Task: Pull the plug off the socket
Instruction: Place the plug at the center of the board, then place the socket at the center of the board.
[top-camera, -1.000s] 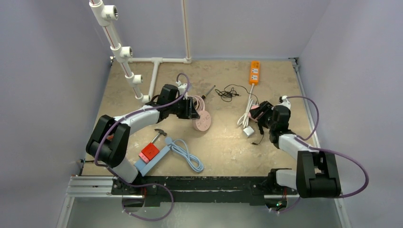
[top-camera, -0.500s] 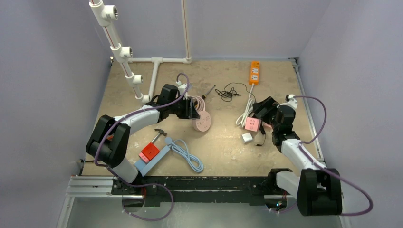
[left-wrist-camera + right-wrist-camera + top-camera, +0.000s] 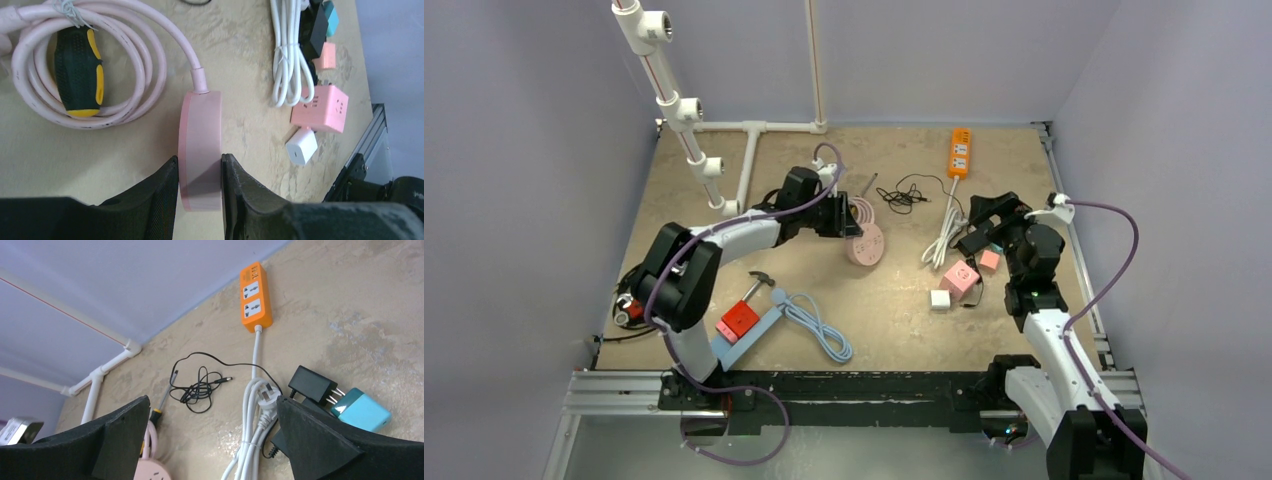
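Note:
The round pink socket is held above the table, and my left gripper is shut on its rim. In the left wrist view both black fingers press the flat sides of the socket, with its coiled pink cord behind. The pink cube plug lies loose on the table, apart from the socket, and shows in the left wrist view as the plug. My right gripper hovers above and behind it, open and holding nothing.
A small white charger lies beside the cube. Nearby are a white cable bundle, an orange power strip, black and teal adapters, a screwdriver, a hammer, a blue cable and white pipes.
My right gripper opened and let go of the pink cube plug, which now lies on the table, then rose well above it. My left gripper carried the socket slightly right and back.

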### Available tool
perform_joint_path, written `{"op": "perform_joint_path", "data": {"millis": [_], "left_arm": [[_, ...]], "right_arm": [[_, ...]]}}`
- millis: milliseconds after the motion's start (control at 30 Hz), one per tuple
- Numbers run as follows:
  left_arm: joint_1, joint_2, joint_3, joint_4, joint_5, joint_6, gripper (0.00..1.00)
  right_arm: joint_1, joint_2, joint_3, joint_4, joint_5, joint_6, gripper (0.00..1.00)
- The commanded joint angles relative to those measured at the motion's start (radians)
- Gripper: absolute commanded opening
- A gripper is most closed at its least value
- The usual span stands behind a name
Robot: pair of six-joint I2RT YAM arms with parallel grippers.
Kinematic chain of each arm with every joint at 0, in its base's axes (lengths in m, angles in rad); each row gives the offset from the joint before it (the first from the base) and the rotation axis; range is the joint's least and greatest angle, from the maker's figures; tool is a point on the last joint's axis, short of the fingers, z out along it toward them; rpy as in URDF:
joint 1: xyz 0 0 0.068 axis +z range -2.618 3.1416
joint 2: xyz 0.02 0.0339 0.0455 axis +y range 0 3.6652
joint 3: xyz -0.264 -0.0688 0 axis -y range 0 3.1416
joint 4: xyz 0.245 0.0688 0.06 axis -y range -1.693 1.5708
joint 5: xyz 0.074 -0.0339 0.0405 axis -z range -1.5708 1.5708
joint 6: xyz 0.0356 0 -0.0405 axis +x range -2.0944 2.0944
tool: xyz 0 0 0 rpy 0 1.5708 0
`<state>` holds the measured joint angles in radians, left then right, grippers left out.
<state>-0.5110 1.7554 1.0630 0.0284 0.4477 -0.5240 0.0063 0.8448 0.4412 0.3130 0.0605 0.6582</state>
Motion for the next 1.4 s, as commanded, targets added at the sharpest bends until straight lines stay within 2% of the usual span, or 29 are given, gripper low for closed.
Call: {"op": "perform_joint_path", "data": {"millis": [0, 300, 467, 533, 667, 800, 833, 967, 1167, 1267, 1367], "left_arm": [[-0.042, 0.103, 0.143, 0.148, -0.028, -0.021, 0.00], [-0.113, 0.359, 0.381, 0.204, -0.071, -0.041, 0.00], [-0.117, 0.459, 0.451, 0.211, -0.094, -0.053, 0.00], [-0.117, 0.462, 0.451, 0.200, -0.122, -0.033, 0.13], [-0.117, 0.437, 0.444, 0.142, -0.175, 0.018, 0.56], [-0.117, 0.371, 0.422, 0.096, -0.229, 0.057, 0.90], [-0.117, 0.348, 0.414, 0.084, -0.242, 0.071, 0.95], [-0.117, 0.218, 0.380, 0.028, -0.301, 0.110, 0.99], [-0.113, -0.071, 0.270, -0.145, -0.348, 0.169, 0.99], [-0.087, -0.214, 0.163, -0.216, -0.342, 0.197, 0.99], [-0.021, -0.344, 0.013, -0.256, -0.306, 0.204, 0.99]], "right_arm": [[-0.003, -0.001, 0.005, 0.073, -0.027, -0.033, 0.99], [-0.002, -0.043, -0.060, 0.139, -0.057, -0.049, 0.99], [-0.002, -0.058, -0.074, 0.157, -0.082, -0.061, 0.99], [-0.002, -0.058, -0.077, 0.163, -0.093, -0.064, 0.99], [-0.002, -0.053, -0.079, 0.177, -0.120, -0.074, 0.99], [-0.002, -0.060, -0.084, 0.192, -0.154, -0.088, 0.99], [-0.002, -0.063, -0.088, 0.200, -0.164, -0.090, 0.99], [-0.002, -0.070, -0.107, 0.253, -0.238, -0.105, 0.99], [0.007, 0.003, -0.106, 0.347, -0.450, -0.128, 0.97], [0.103, 0.051, -0.068, 0.330, -0.471, -0.162, 0.96], [0.291, 0.106, -0.004, 0.243, -0.394, -0.223, 0.91]]}}
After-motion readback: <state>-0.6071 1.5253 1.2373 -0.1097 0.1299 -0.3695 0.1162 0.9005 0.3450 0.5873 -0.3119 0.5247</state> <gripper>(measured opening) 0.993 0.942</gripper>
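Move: The left hand already holds the pink round socket; its landing spot is about 12 cm right, 6 cm ahead and 7 cm down. From this hand the pink cable coil lies 9 cm ahead and 1 cm right, the white cable bundle 19 cm right and 3 cm ahead. From the open right hand the socket is some 26 cm left, 1 cm back and 14 cm below, that bundle 9 cm left and 1 cm ahead. Left carries the socket 12 cm right, 8 forward, lowers, opens, retreats up-left; open right swings left towards it. ##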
